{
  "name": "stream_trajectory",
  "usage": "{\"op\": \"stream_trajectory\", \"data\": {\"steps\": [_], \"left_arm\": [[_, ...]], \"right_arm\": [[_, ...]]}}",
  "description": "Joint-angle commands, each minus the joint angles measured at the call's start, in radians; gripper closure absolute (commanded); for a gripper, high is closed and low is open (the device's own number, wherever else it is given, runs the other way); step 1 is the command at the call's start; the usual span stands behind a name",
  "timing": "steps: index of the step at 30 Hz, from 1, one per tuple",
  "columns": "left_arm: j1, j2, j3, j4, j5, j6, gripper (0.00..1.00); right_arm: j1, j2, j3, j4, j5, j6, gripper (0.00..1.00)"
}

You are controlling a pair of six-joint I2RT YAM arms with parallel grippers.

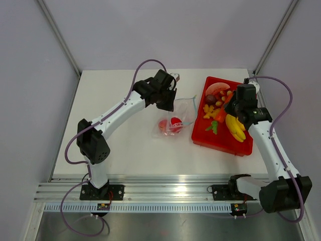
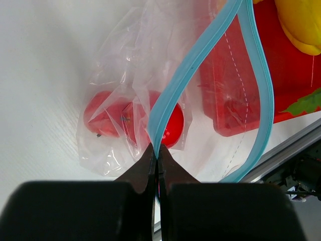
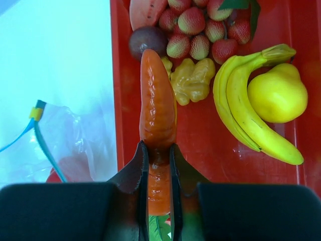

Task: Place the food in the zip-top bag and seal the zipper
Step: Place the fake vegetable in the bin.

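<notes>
The clear zip-top bag (image 1: 175,120) lies on the white table left of the red tray, with two red toy fruits (image 2: 170,125) inside. My left gripper (image 2: 156,148) is shut on the bag's light blue zipper (image 2: 200,55) and holds the mouth up and open. My right gripper (image 3: 158,148) is shut on an orange toy carrot (image 3: 157,105) over the tray. In the top view the right gripper (image 1: 224,111) is above the tray's middle. The bag also shows in the right wrist view (image 3: 60,140).
The red tray (image 1: 200,135) holds a banana bunch (image 3: 246,110), a yellow pear (image 3: 277,93), a bunch of lychees (image 3: 200,30), a ginger piece (image 3: 193,80), a dark purple fruit (image 3: 147,40) and a green leaf (image 1: 213,128). The aluminium rail (image 1: 165,193) runs along the near edge.
</notes>
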Motion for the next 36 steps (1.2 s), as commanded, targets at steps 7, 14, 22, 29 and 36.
{"op": "stream_trajectory", "data": {"steps": [7, 14, 22, 29, 36], "left_arm": [[0.002, -0.033, -0.023, 0.063, 0.033, -0.006, 1.00], [0.002, -0.042, -0.040, 0.059, 0.030, 0.008, 1.00], [0.002, -0.038, -0.035, 0.056, 0.018, 0.012, 1.00], [0.002, -0.033, -0.029, 0.050, 0.009, 0.022, 1.00], [0.002, -0.028, -0.026, 0.043, 0.001, 0.022, 1.00]], "right_arm": [[-0.003, 0.241, -0.134, 0.210, -0.022, 0.097, 0.91], [-0.005, 0.371, -0.099, 0.251, 0.018, 0.101, 0.76], [-0.005, 0.436, -0.031, 0.222, 0.056, 0.051, 0.43], [-0.006, 0.526, 0.006, 0.173, 0.059, 0.025, 0.43], [-0.008, 0.604, 0.030, 0.181, 0.016, 0.035, 0.45]]}}
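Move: The right hand already holds the carrot over the bin; the free patch of bin floor it is taken to lies about 20 cm below, some 4 cm ahead and 1 cm to the left. From that hand, the ginger is about 10 cm ahead and 4 cm left, the bananas 1 cm ahead and 9 cm right, and the dark fruit 16 cm ahead and 3 cm left, all near the floor. From the left hand, that patch is some 20 cm right, 6 cm back and 16 cm below. The right hand sinks fast into the bin with the carrot, about 15 cm down and a little forward, the wrist tipping the fingers steeper by nearly 20 degrees, then spreads its fingers to roughly half open and lets the carrot go just behind the ginger. Staying low, it eases a few centimetres farther forward with the fingers open and then sinks another 4 cm, still tipping down, so that the fingers end on either side of the carrot without closing on it. ##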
